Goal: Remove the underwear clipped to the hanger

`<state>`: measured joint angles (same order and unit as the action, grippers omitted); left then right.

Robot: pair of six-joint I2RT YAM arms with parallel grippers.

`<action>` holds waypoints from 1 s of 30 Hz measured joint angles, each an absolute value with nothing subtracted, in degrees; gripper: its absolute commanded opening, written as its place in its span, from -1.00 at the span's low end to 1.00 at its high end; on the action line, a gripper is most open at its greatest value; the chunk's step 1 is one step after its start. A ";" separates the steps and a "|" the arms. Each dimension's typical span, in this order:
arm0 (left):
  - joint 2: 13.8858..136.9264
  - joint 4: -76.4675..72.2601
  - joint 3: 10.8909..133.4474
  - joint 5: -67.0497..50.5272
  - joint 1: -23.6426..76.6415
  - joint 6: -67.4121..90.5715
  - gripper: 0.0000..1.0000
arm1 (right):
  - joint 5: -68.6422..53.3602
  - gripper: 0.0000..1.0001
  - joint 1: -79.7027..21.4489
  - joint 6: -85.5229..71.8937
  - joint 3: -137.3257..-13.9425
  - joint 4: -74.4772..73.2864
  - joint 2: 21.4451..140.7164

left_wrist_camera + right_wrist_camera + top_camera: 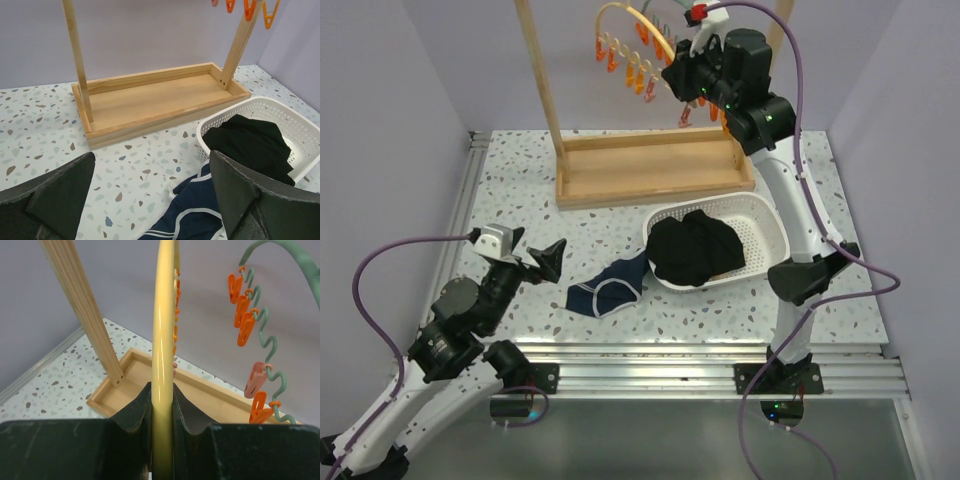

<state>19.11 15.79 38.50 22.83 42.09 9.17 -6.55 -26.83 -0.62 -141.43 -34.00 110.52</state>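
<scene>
The hanger is a yellow arc (pixel 628 22) with orange clips, hung from the wooden rack. My right gripper (pixel 672 68) is shut on its yellow bar (pixel 163 335), which runs up between the jaws (pixel 162 396). No cloth hangs from the clips that show. Navy blue underwear with white trim (pixel 610 292) lies flat on the table by the basket. Black underwear (pixel 695 248) is piled in the white basket. My left gripper (pixel 538 250) hovers high over the table, open and empty, with the navy piece (pixel 200 215) just ahead of its right finger (pixel 240 195).
The wooden rack has a tray base (pixel 650 165) and a slanted post (pixel 540 70). The white perforated basket (pixel 760 215) sits in front of it. A green wavy hanger (pixel 270 350) with orange and pink clips hangs to the right of the yellow one. Walls close in on both sides.
</scene>
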 measured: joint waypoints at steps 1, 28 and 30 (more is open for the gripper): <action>19.11 15.90 38.50 22.83 42.09 9.17 1.00 | -6.57 -1.00 -26.83 -0.67 -141.32 -33.91 110.52; 19.20 16.03 38.06 22.70 42.09 8.78 1.00 | -29.93 0.97 -26.63 29.78 -119.33 -41.76 81.56; 19.29 16.03 37.98 22.68 42.06 8.78 1.00 | -35.97 0.97 -26.96 40.97 -112.81 -47.09 77.65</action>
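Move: The yellow hanger, its clips empty, is still pinched by the right hand at the near end of its arc; its middle lies some 13 cm ahead, 8 cm left and slightly above. The green hanger hangs about 12 cm ahead and 3 cm right at like height. Far below, some 46 cm, are the wooden tray, 7 cm ahead and 6 cm left, and the basket, 17 cm back and 7 cm right. From the left hand the yellow hanger is roughly 38 cm ahead, 20 cm right, 20 cm higher. The yellow hanger is eased down about 2 cm beside the green one and let go as the right fingers open wide around its arc. The freed right hand then backs away faster and faster, about 20 cm towards its base, rising some 6 cm on the way before sinking again, while the wrist rolls and swings its fingers some 30 degrees counter-clockwise. ##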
